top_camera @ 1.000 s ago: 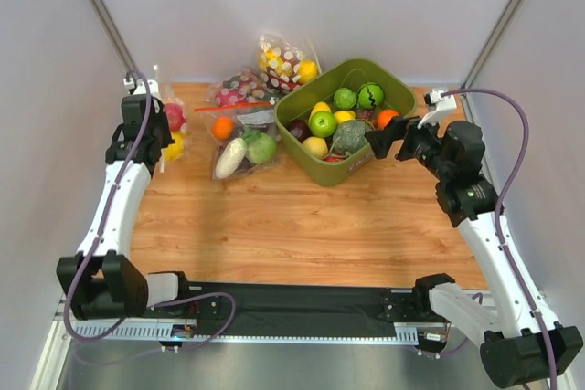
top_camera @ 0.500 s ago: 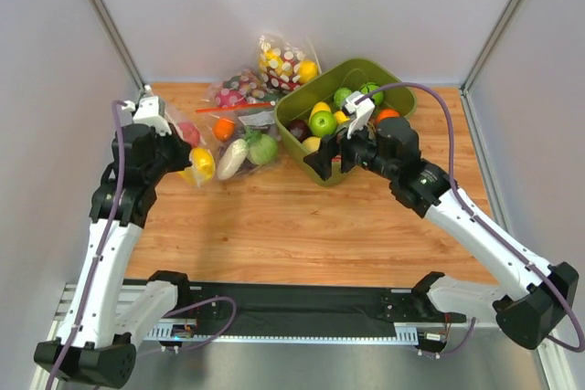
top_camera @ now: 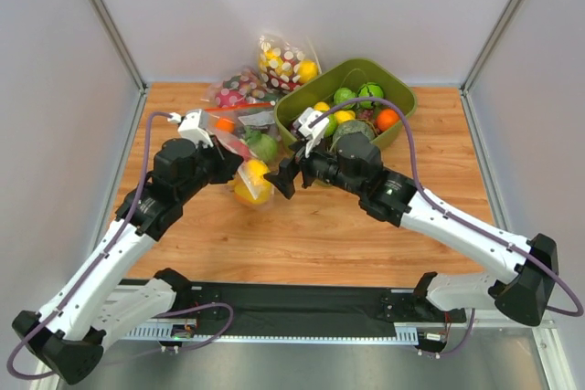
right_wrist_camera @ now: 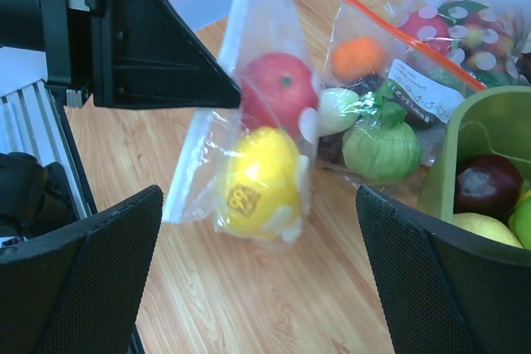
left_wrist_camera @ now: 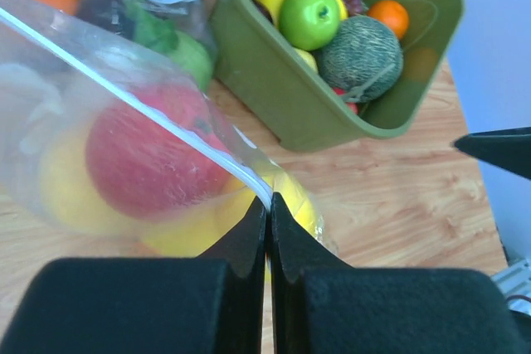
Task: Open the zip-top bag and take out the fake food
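Observation:
The zip-top bag (right_wrist_camera: 249, 134) is clear and hangs by its pale zip strip (left_wrist_camera: 133, 97) from my left gripper (left_wrist_camera: 268, 201). That gripper is shut on the strip's corner. Inside the bag sit a red fruit (right_wrist_camera: 278, 89) above a yellow fruit (right_wrist_camera: 257, 176), the fake food. From above, the bag (top_camera: 252, 182) hangs left of the table's middle, with my left gripper (top_camera: 234, 163) at its top. My right gripper (top_camera: 280, 179) stands open just right of the bag and faces it. In its own view the right gripper (right_wrist_camera: 259, 205) holds nothing.
A green bin (top_camera: 399, 90) full of fruit and vegetables stands at the back right. Behind the held bag lies a clear bag with a red zip strip (right_wrist_camera: 398, 32) showing green and white vegetables (right_wrist_camera: 380, 145). More dotted bags (top_camera: 285, 59) lean on the back wall.
My left arm carried the bag from the far left edge toward the middle. My right arm swung left from the bin to face the bag, its gripper staying open.

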Available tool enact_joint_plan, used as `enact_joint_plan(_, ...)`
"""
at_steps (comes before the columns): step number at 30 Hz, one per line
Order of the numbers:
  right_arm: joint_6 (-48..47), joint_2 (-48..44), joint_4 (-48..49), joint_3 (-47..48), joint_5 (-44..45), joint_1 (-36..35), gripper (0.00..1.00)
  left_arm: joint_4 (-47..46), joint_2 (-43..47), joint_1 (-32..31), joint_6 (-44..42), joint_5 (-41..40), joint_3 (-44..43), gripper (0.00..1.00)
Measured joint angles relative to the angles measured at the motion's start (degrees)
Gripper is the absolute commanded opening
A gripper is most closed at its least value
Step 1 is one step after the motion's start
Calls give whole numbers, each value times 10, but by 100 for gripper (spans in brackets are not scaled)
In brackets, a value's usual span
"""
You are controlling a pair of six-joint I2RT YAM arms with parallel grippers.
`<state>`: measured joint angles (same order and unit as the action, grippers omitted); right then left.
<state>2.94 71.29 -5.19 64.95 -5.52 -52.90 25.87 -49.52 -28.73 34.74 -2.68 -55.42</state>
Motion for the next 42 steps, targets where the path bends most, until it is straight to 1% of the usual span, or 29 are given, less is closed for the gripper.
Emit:
enact_joint_plan(5,-30,29,13,-1,6,-26,100,-28,-34,-66,23,-46,0,0)
enact_joint_plan(12,-64,46,33,-24,26,-51,100,-35,-80,-119,37,-85,-4,0)
enact_joint_plan(18,-91,65,90,-80,78,-59,100,-44,-90,-152,47,-99,-22,0)
enact_joint_plan(20,-101,81,112,-98,100,-59,89,-47,-90,-158,52,-100,-25,0)
enact_joint_plan(21,-105,89,119,-103,110,-58,72,-47,-90,-160,55,-100,-25,0)
enact_joint_plan(23,-112,102,130,-108,129,-58,58,-46,-91,-162,59,-99,-25,0)
enact_joint_plan(24,-113,106,136,-108,138,-59,48,-44,-91,-163,60,-98,-25,0)
enact_joint_plan(26,-118,106,139,-108,150,-60,40,-45,-90,-164,60,-96,-25,0)
enact_joint_plan(27,-118,106,142,-108,155,-60,26,-47,-90,-164,60,-96,-25,0)
enact_joint_plan(28,-121,106,143,-108,157,-61,18,-49,-90,-164,59,-96,-25,0)
enact_joint_plan(29,-122,106,144,-108,157,-61,12,-52,-90,-164,59,-96,-23,3)
enact_joint_plan(30,-123,104,143,-108,158,-61,0,-56,-89,-164,57,-94,-20,7)
enact_joint_plan(31,-121,102,142,-108,157,-60,0,-61,-86,-164,55,-92,-14,21)
enact_joint_plan(33,-115,98,136,-108,151,-57,0,-78,-75,-165,47,-88,2,35)
enact_joint_plan(34,-111,95,133,-111,146,-55,0,-86,-68,-165,44,-88,11,46)
enact_joint_plan(36,-100,85,124,-120,135,-46,0,-94,-53,-166,31,-89,26,55)
enact_joint_plan(37,-94,79,119,-127,130,-40,0,-99,-41,-167,24,-91,38,62)
enact_joint_plan(40,-76,57,98,-146,101,-18,0,-115,-10,-167,-6,-100,62,71)
enact_joint_plan(42,-64,35,83,-158,65,5,0,-126,17,-167,-34,-110,77,74)
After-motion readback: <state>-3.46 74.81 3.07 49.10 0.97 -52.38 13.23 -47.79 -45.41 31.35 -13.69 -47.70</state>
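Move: My left hand already holds the zip-top bag of fake food by its upper edge; the bag's middle hangs some 9 cm below it and 2 cm to its right. From my open right hand, that bag is about 10 cm to the left, level fore and aft, and 12 cm lower. The green bin stands about 15 cm ahead and 19 cm right of my right hand, and the red-zip bag about 10 cm ahead and 12 cm left, both roughly 24 cm lower. I carry the bag about 8 cm to the right with my left hand, while my open right hand drops some 11 cm, edging left and then slightly forward, to meet the bag's edge. My right fingers shut and pinch the edge; then my left fingers open, let go and back off left, as my right hand draws the bag a few centimetres right and slightly down. ##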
